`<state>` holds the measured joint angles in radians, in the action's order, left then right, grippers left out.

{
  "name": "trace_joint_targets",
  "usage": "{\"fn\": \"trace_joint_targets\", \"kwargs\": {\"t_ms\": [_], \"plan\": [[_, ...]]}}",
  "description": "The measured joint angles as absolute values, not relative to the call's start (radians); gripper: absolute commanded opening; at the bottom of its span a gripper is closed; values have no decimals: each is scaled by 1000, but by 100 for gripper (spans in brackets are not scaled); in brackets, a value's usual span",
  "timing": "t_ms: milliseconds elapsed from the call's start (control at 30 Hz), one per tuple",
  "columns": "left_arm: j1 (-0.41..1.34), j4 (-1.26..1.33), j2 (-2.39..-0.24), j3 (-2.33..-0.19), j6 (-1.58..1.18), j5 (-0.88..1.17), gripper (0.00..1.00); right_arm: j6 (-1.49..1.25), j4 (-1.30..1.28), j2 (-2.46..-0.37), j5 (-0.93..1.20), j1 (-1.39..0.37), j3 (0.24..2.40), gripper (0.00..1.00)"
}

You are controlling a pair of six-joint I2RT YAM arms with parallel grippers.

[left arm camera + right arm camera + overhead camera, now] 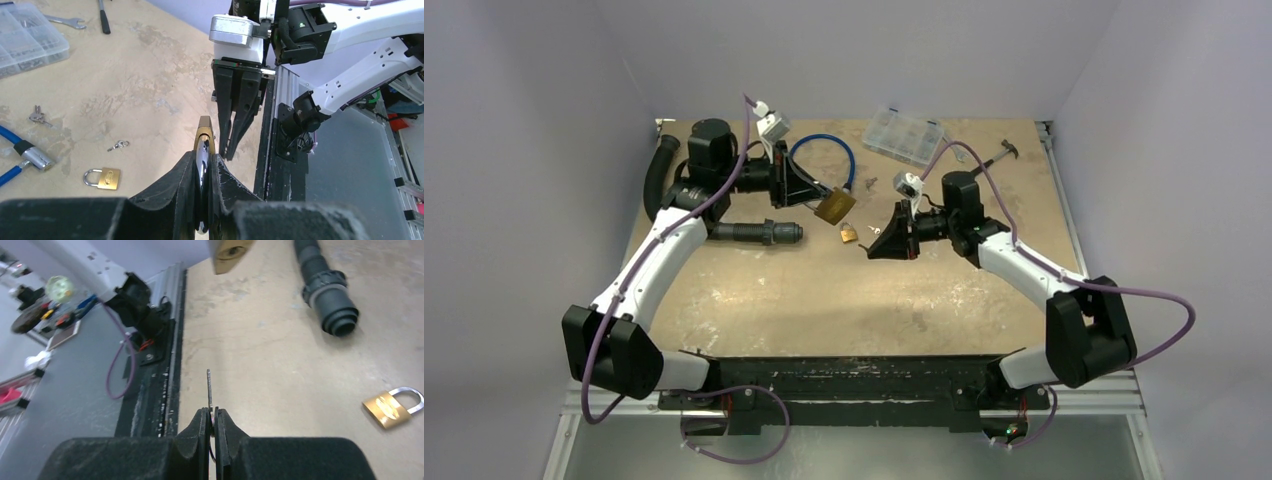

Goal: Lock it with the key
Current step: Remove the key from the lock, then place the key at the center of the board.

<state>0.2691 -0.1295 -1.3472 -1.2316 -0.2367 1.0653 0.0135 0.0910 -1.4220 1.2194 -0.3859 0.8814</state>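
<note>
My left gripper (204,161) is shut on the chrome shackle of a large brass padlock (205,131), held above the table with its body pointing away. In the top view this padlock (834,207) hangs at the left gripper's (817,198) tip. My right gripper (212,416) is shut on a thin silver key (209,387) whose blade sticks out forward. In the top view the right gripper (877,246) sits a short way right of and below the padlock, apart from it. The padlock's underside (230,250) shows at the top of the right wrist view.
A small brass padlock (849,234) lies on the table between the grippers. A black pipe (759,233) lies to the left. A blue cable lock (824,150), a clear parts box (904,135), a hammer (1004,150) and loose keys (36,115) lie farther back.
</note>
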Motion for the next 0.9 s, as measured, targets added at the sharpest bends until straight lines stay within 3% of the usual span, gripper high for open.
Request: {"fn": "trace_joint_targets", "kwargs": {"t_ms": [333,600,900], "plan": [[269,-220,-1360,-1229,-133,1033,0,-19,57,-1428,915,-378,782,0],[269,-276,-1360,-1222,-62,1012,0,-55,39,-1621,813,-378,781,0],[269,-316,-1360,-1198,-27,994,0,-115,5,-1695,709,-378,785,0]]}}
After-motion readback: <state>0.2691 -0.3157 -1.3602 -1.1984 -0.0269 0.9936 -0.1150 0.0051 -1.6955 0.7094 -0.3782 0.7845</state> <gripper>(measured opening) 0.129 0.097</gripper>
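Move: The right hand, holding the key, is bound for bare table about 4 cm ahead, 4 cm to its right and 20 cm below. The small padlock lies some 13 cm ahead and 4 cm left, the small keys 14 cm ahead and 2 cm right, both about 20 cm down; the big lock hangs 5 cm ahead, 9 cm left and 8 cm above. From the left hand, which grips that lock, the bare table is about level, 17 cm right and 32 cm below. Right hand sinks 17 cm towards bare table, tipping down and turning clockwise, key gripped; left lowers the lock 5 cm. ##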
